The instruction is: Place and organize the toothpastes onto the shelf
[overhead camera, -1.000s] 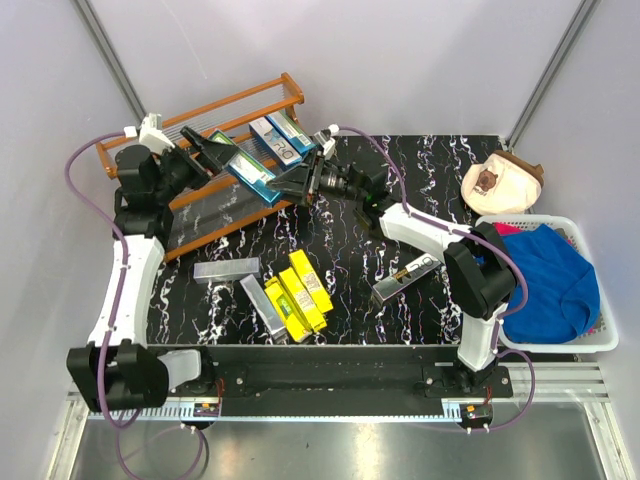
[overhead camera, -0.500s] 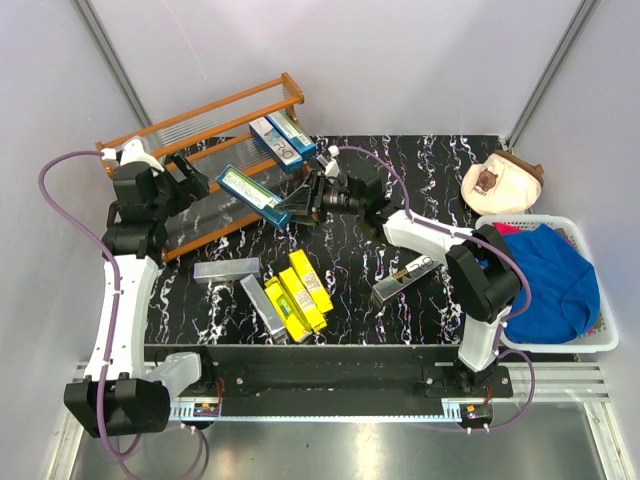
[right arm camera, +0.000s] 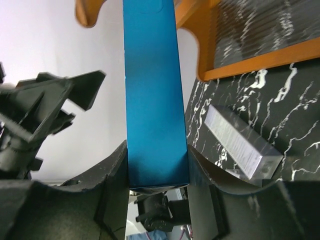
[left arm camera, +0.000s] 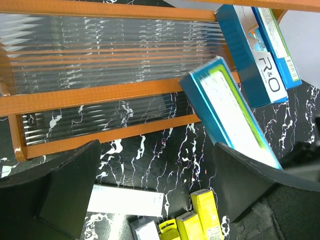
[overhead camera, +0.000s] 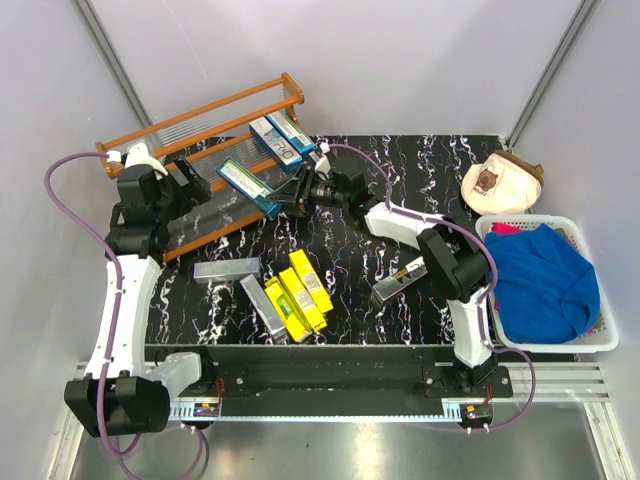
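Observation:
The orange-brown shelf (overhead camera: 200, 110) stands at the back left, with two blue-teal toothpaste cartons (overhead camera: 280, 137) leaning on its right end. My right gripper (overhead camera: 291, 196) is shut on another blue-teal carton (overhead camera: 247, 187), held tilted just in front of the shelf's lower tier; the right wrist view shows it (right arm camera: 155, 90) clamped between both fingers. My left gripper (overhead camera: 190, 180) is open and empty over the shelf's front rail (left arm camera: 100, 95), and the held carton (left arm camera: 232, 117) lies to its right. Yellow cartons (overhead camera: 298, 292), a silver one (overhead camera: 226, 268) and a grey one (overhead camera: 262, 305) lie on the table.
A dark carton (overhead camera: 405, 278) lies by the right arm's elbow. A white basket (overhead camera: 600, 340) holding blue cloth sits at the right edge. A beige and brown object (overhead camera: 503, 182) sits behind it. The table is black marble.
My left gripper has drawn back left, away from the blue-teal carton. My right gripper has carried that carton slightly out and then back toward the shelf's lower tier.

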### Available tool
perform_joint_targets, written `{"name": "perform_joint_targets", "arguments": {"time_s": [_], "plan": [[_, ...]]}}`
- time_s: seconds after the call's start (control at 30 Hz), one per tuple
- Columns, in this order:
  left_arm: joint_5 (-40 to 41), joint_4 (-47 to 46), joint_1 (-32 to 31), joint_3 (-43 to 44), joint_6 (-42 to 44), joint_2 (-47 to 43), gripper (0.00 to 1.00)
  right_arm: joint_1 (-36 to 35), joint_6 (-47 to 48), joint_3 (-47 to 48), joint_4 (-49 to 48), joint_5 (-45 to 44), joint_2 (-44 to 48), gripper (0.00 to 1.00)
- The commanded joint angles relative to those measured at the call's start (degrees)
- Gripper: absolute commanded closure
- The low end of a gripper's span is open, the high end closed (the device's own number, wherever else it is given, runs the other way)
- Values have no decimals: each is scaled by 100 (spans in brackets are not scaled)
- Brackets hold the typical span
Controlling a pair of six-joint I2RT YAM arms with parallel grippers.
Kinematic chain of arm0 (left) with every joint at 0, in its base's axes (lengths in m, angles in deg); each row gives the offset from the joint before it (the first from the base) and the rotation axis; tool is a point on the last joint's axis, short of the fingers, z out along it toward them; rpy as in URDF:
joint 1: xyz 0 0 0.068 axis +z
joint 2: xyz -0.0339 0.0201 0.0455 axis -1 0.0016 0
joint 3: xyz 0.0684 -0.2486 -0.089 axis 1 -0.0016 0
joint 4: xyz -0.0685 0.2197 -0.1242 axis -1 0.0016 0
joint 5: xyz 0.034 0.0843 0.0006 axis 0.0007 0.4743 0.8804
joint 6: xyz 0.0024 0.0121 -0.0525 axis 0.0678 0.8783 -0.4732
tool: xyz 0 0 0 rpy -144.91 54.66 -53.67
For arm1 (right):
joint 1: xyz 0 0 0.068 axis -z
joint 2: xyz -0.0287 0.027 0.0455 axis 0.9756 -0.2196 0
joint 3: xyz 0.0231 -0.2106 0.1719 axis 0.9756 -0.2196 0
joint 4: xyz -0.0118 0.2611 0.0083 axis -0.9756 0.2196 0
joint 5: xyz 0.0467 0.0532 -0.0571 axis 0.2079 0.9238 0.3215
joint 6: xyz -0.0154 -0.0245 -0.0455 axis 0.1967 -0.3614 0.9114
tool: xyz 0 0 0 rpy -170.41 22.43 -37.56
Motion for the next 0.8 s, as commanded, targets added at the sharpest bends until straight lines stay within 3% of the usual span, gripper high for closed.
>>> {"name": "perform_joint_targets", "arguments": {"time_s": [0.0, 0.33, 0.77], "plan": [[-48, -228, -3, -72, 81, -92, 1, 102, -268, 600, -601, -208, -341, 73], [-145, -272, -3, -143, 54, -118, 1, 462, -462, 1022, -820, -567, -755, 73], [-153, -281, -3, -169, 63, -110, 1, 515, -708, 2059, -407, -638, -1572, 73]]}}
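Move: The right hand still holds a blue-and-white toothpaste box near its near end. Its free shelf spot is about 15 cm ahead and 4 cm to the left, roughly level. Right of that spot stands the R&O box, about 17 cm ahead and 1 cm left of this hand, with a blue box beyond it, some 20 cm ahead and 4 cm right. From the left hand the spot is about 8 cm ahead, 16 cm right and 6 cm lower. Forward, away from its base, the right hand carries the gripped toothpaste about 11 cm onto the sloping shelf, towards the free spot beside the R&O box. It dips some 3 cm at first, then climbs back about 2 cm as it slides in, swinging roughly 10 degrees clockwise to line the box up with its neighbours. The fingers keep their hold on the near end throughout. ##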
